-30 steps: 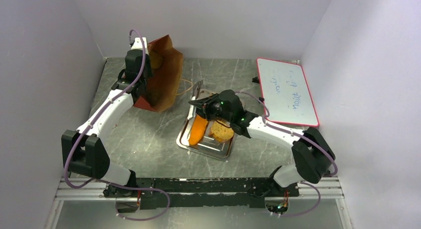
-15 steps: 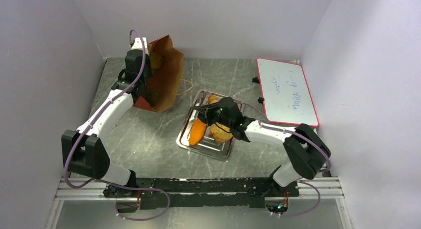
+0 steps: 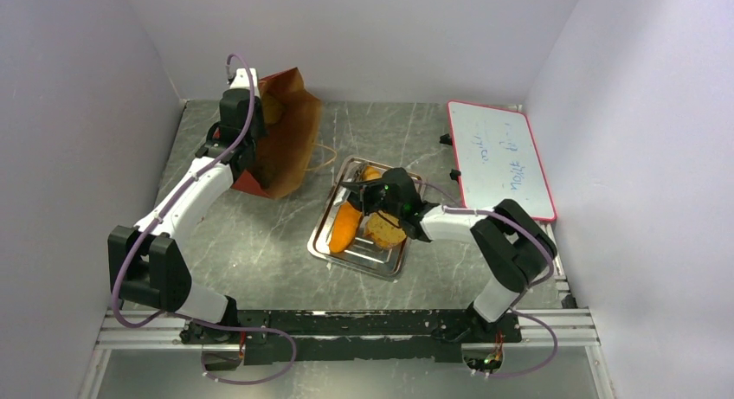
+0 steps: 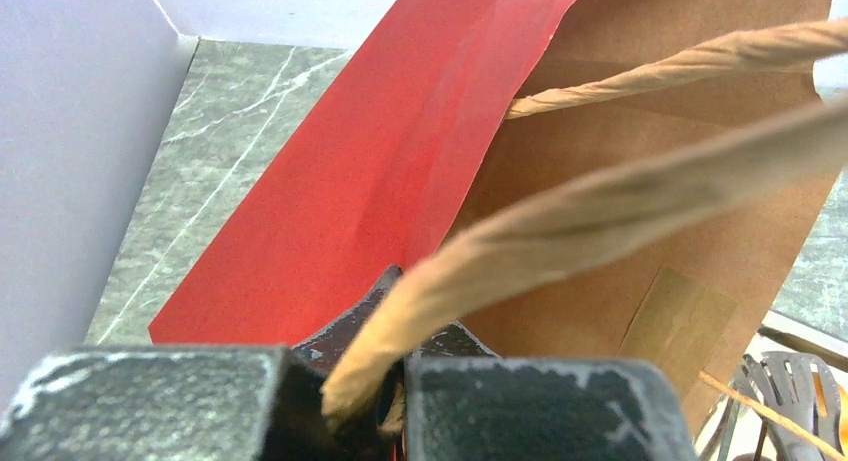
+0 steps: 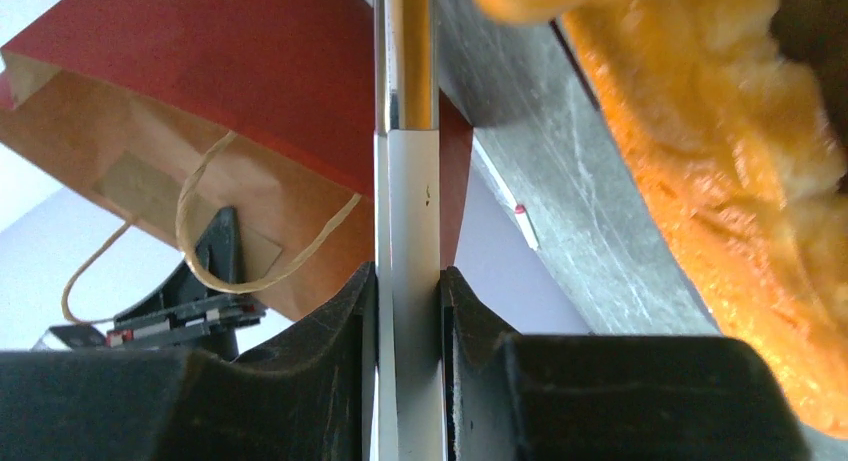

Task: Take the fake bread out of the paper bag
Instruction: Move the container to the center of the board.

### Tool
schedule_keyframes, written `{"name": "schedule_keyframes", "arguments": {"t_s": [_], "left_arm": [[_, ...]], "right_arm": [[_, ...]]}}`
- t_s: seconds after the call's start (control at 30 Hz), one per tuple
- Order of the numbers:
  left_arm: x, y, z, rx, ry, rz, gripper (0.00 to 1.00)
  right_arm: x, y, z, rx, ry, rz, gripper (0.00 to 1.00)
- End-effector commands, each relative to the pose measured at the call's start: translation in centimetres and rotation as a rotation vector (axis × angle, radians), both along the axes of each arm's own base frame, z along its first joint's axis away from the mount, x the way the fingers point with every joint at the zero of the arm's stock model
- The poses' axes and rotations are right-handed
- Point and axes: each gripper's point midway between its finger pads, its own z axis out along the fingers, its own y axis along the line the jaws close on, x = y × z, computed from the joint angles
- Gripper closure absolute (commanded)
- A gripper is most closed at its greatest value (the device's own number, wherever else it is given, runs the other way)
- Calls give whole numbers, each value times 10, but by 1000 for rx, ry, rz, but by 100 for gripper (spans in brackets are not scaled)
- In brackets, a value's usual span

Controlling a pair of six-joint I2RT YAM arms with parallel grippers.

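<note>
The rust-red paper bag (image 3: 290, 144) stands tilted at the back left, its mouth open toward the middle. A golden piece of fake bread (image 3: 272, 110) shows inside it. My left gripper (image 3: 249, 153) is shut on the bag's tan cord handle (image 4: 560, 241), next to the red outer wall (image 4: 380, 181). Three pieces of fake bread (image 3: 344, 228) lie on the silver tray (image 3: 322, 236). My right gripper (image 3: 359, 191) is shut on a pair of silver tongs, with an orange pastry (image 5: 720, 161) just to its right.
A red-framed whiteboard (image 3: 502, 161) lies at the back right, close to the right arm's elbow. Grey walls close in on the left, the back and the right. The bag's second cord handle (image 3: 325, 152) trails on the table toward the tray.
The right gripper has come down with the tongs, and a pastry at the tray's far end shows. The right elbow swung back. The left arm held still.
</note>
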Motion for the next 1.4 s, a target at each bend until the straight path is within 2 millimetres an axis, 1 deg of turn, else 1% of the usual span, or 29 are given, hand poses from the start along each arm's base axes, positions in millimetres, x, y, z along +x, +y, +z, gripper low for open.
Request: {"name": "schedule_keyframes", "arguments": {"t_s": [0.0,0.3,0.5,0.7,0.77,0.8,0.83,0.87,0.9,1.1,1.2,1.27,1.37], "left_arm": [[4,1,8,-25,-43,5,93],[5,0,1,-30,-33,3,93],[9,-3,-1,-32,-23,-6,93],[16,-5,-4,-24,-14,-14,93],[17,-6,-6,-23,-11,-17,93],[18,-7,-7,-22,-8,-19,93],[19,-7,-8,-19,-4,-20,93],[19,-7,-7,-18,-5,-21,93],[20,-7,-7,-16,-3,-24,93],[27,-8,-2,-1,-11,-24,93],[30,-8,-3,2,-9,-24,93],[31,-8,-3,3,-8,-22,93],[29,-8,-4,-5,-10,-23,93]], "right_arm": [[12,1,3,61,-12,2,100],[36,-10,-15,88,12,-2,100],[53,-13,-27,102,29,5,100],[80,-15,-37,100,37,14,100],[87,-11,-41,98,42,29,100],[97,-16,-37,103,33,16,100],[103,-18,-45,97,45,11,100],[109,-18,-48,93,47,10,100],[117,-16,-44,97,36,11,100],[151,-13,-47,73,27,24,100],[165,-10,-43,57,3,39,100],[173,-7,-34,38,-31,55,100],[184,-1,-13,-14,-109,98,100]]}}
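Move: Just below the right hand lies the container, the metal tray: its middle is about 12 cm down, 3 cm back and 2 cm to the right. On it, the long bread sits roughly 4 cm left and 4 cm back of the hand, the round bread 5 cm right and 7 cm back, and the croissant 9 cm ahead and 3 cm right. From the left hand, the container's middle is some 28 cm right, 15 cm back and 24 cm down. Pushing the container forward, the right hand keeps its grip on the tongs, their head at the tray's far-left end, sinks a little over 1 cm and travels about 18 cm forward at nearly level height, speeding up midway. The left hand keeps hold of the paper bag's handle and eases it down about 3 cm, drifting some 2 cm forward. ##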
